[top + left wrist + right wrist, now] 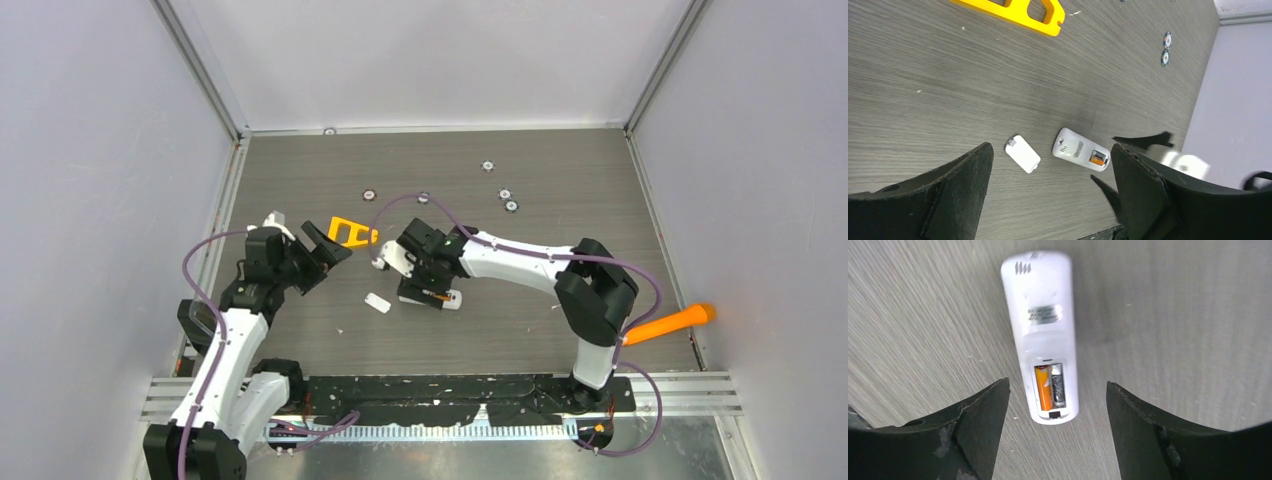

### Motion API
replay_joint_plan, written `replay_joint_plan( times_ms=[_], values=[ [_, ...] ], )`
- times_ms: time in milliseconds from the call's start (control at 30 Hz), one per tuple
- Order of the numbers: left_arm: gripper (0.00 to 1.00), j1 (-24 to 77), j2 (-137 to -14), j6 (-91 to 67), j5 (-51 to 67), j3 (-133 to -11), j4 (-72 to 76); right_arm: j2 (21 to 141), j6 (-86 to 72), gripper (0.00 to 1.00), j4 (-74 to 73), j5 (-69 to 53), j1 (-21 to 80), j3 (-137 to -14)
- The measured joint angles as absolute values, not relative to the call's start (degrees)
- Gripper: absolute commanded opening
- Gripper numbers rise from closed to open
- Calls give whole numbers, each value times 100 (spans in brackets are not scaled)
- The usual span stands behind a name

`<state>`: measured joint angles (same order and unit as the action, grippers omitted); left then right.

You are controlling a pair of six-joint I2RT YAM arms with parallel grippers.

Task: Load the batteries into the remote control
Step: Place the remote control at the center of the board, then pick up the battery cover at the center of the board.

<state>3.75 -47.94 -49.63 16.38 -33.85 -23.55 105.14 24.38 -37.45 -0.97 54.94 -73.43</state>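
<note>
The remote control [1040, 315] lies on the table with its plain white back up and its battery bay uncovered. Both batteries sit side by side in the bay, the orange one [1043, 388] next to the dark one [1058, 386]. My right gripper [1058, 384] hovers over the bay end, open, its fingers well apart on either side and touching nothing. In the top view that gripper [428, 296] hides most of the remote [452, 299]. My left gripper [1052, 147] is open and empty, above the table left of the remote [1075, 148].
A small white cover tab [1022, 153] lies just left of the remote. A flat orange triangle [350, 232] rests behind the left gripper [335, 245]. An orange carrot-shaped stick [670, 324] lies at the right edge. Small round discs [505, 194] dot the far table.
</note>
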Motion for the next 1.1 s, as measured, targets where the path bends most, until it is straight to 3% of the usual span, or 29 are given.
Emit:
replay_joint_plan(
  times_ms=[200, 367, 533, 867, 1100],
  values=[
    [89, 331, -4630, -4720, 1256, -3686, -2808, 10224, 1291, 71, -3575, 423, 5494, -8073],
    [89, 318, -4473, -4547, 803, -3955, -3111, 10335, -517, 58, -3667, 982, 5494, -8829],
    [89, 305, -4322, -4466, 375, -4145, -3402, 10899, -2165, 59, -3677, 919, 5535, -9760],
    [89, 296, -3656, -4257, -325, -4499, -4211, 12068, -4812, 50, -4185, 1090, 5966, -10416],
    [89, 296, -2974, -4007, -797, -4615, -4644, 12414, -6147, 37, -4663, 1245, 6344, -10687]
  ],
)
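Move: Almost directly under the right hand, which has already let go, the remote control lies about 3 cm down with its middle some 2 cm left. The loose battery cover this hand heads for is about 13 cm to its left, 1 cm back and 3 cm below; the yellow triangle is some 14 cm ahead and 19 cm left, also 3 cm lower. From the left hand, the battery cover is roughly 8 cm right, 4 cm back and 13 cm down. Sweeping left about 15 cm in an arch, the right hand rises off the remote control and swings forward, then draws back and sinks over the battery cover, turning some 75 degrees clockwise while its fingers narrow by nearly half. The empty left hand backs away left, up and towards its base, tilting, fingers still wide open. ##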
